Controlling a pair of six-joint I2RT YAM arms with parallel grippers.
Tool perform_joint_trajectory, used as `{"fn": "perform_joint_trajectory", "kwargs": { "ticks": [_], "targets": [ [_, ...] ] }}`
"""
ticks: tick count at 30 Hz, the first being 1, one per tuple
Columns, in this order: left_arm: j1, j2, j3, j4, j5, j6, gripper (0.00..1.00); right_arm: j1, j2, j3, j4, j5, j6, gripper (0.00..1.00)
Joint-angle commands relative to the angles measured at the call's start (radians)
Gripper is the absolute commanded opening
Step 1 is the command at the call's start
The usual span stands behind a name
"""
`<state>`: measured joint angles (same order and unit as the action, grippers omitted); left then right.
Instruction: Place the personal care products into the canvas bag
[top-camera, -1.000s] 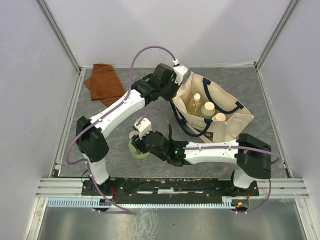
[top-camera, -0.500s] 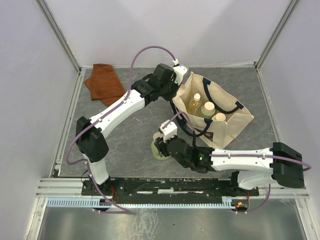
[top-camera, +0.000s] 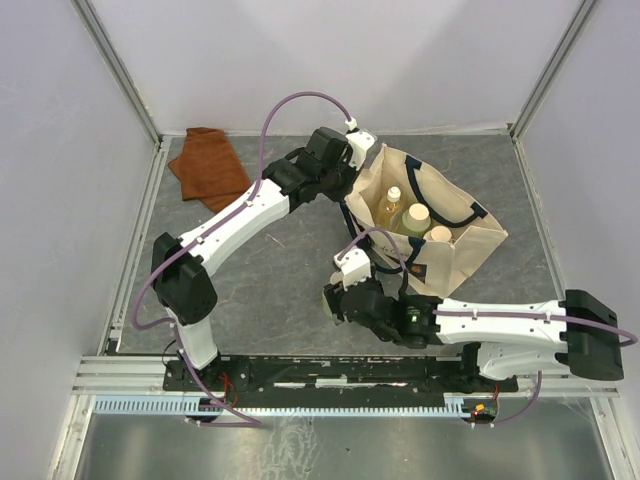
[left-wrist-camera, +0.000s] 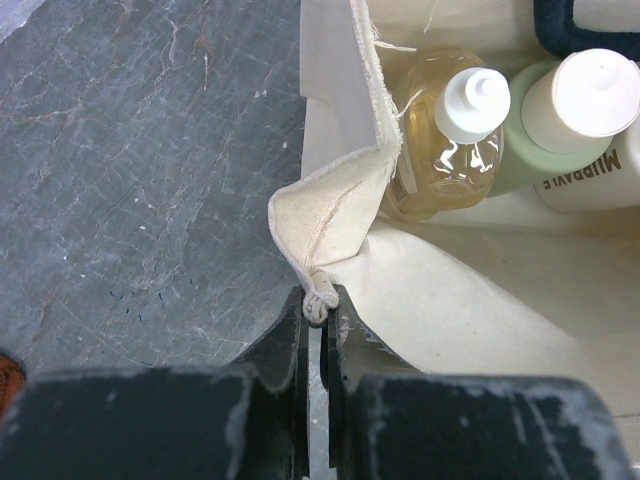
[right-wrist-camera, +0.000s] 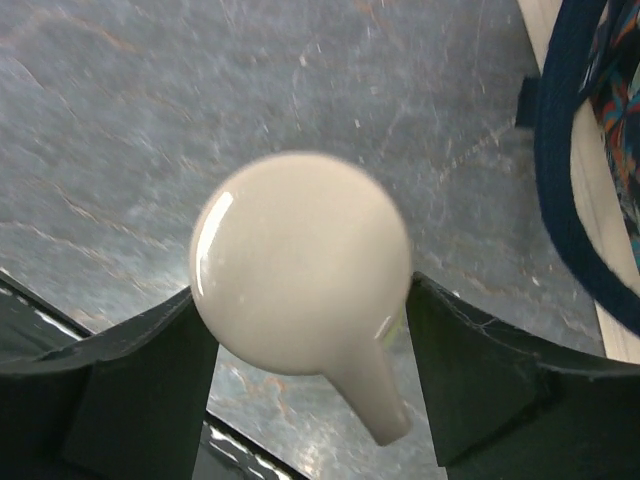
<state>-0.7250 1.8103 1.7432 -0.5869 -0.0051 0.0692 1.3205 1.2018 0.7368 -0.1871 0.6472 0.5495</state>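
The canvas bag (top-camera: 470, 245) stands at the right of the table. Its near-left rim corner (left-wrist-camera: 330, 215) is pinched in my shut left gripper (left-wrist-camera: 318, 305), which sits at the bag's left edge (top-camera: 362, 165). Inside are the amber bottle (left-wrist-camera: 445, 150), a pale green cream-capped bottle (left-wrist-camera: 580, 100) and a cream-white one (top-camera: 438, 235). The pale green bottle with the cream spout cap (right-wrist-camera: 300, 260) stands upright between the fingers of my right gripper (right-wrist-camera: 300, 300). A sliver of table shows beside its body. In the top view my right gripper (top-camera: 335, 300) hides it, just left of the bag.
A rust-brown folded cloth (top-camera: 208, 168) lies at the back left corner. A navy bag handle (right-wrist-camera: 560, 180) hangs close to the right of my right gripper. Grey walls and metal rails border the table.
My right arm has swung right along the table's front, bringing the spout-capped bottle up to the bag. Its jaws have eased apart. The left arm has held still.
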Motion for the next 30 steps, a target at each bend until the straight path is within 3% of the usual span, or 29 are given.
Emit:
{"fn": "perform_joint_trajectory", "kwargs": {
  "ticks": [1,7,14,23,30],
  "targets": [
    [0.014,-0.063,-0.002,-0.010,-0.018,0.029,0.03,0.010,0.047,0.035,-0.207,0.014,0.041,0.81],
    [0.013,-0.063,-0.002,-0.017,-0.024,0.035,0.03,0.015,0.103,0.192,-0.396,0.014,0.045,0.88],
    [0.013,-0.071,-0.004,-0.021,-0.026,0.038,0.03,0.015,0.136,0.412,-0.642,0.004,-0.071,0.99],
    [0.013,-0.073,0.001,-0.027,-0.024,0.037,0.03,-0.075,0.152,0.453,-0.667,-0.194,-0.272,1.00],
    [0.014,-0.075,-0.001,-0.027,-0.023,0.032,0.03,-0.154,0.170,0.409,-0.508,-0.338,-0.423,1.00]
  ]
}}
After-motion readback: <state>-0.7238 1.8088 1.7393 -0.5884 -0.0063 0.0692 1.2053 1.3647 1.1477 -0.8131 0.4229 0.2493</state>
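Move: Standing between the right hand's already loosened fingers is the green pump bottle, its middle about 5 cm below that hand and otherwise level with it. The canvas bag's middle lies roughly 19 cm ahead and 20 cm to the right of the right hand, at about its height, and the bag's dangling strap about 11 cm ahead and 10 cm right. From the left hand, on the bag's rim, the bottle is some 22 cm back, 1 cm left and 14 cm below. Opening the rest of the way around the pump bottle, the right hand first dips about 3.5 cm, edging right and slightly back, then climbs nearly 7 cm and settles down a little again, ending some 3.5 cm farther right. Its left side rolls down through about 30 degrees, so the fingers point more steeply down, wide open and clear of the cap on both sides. ##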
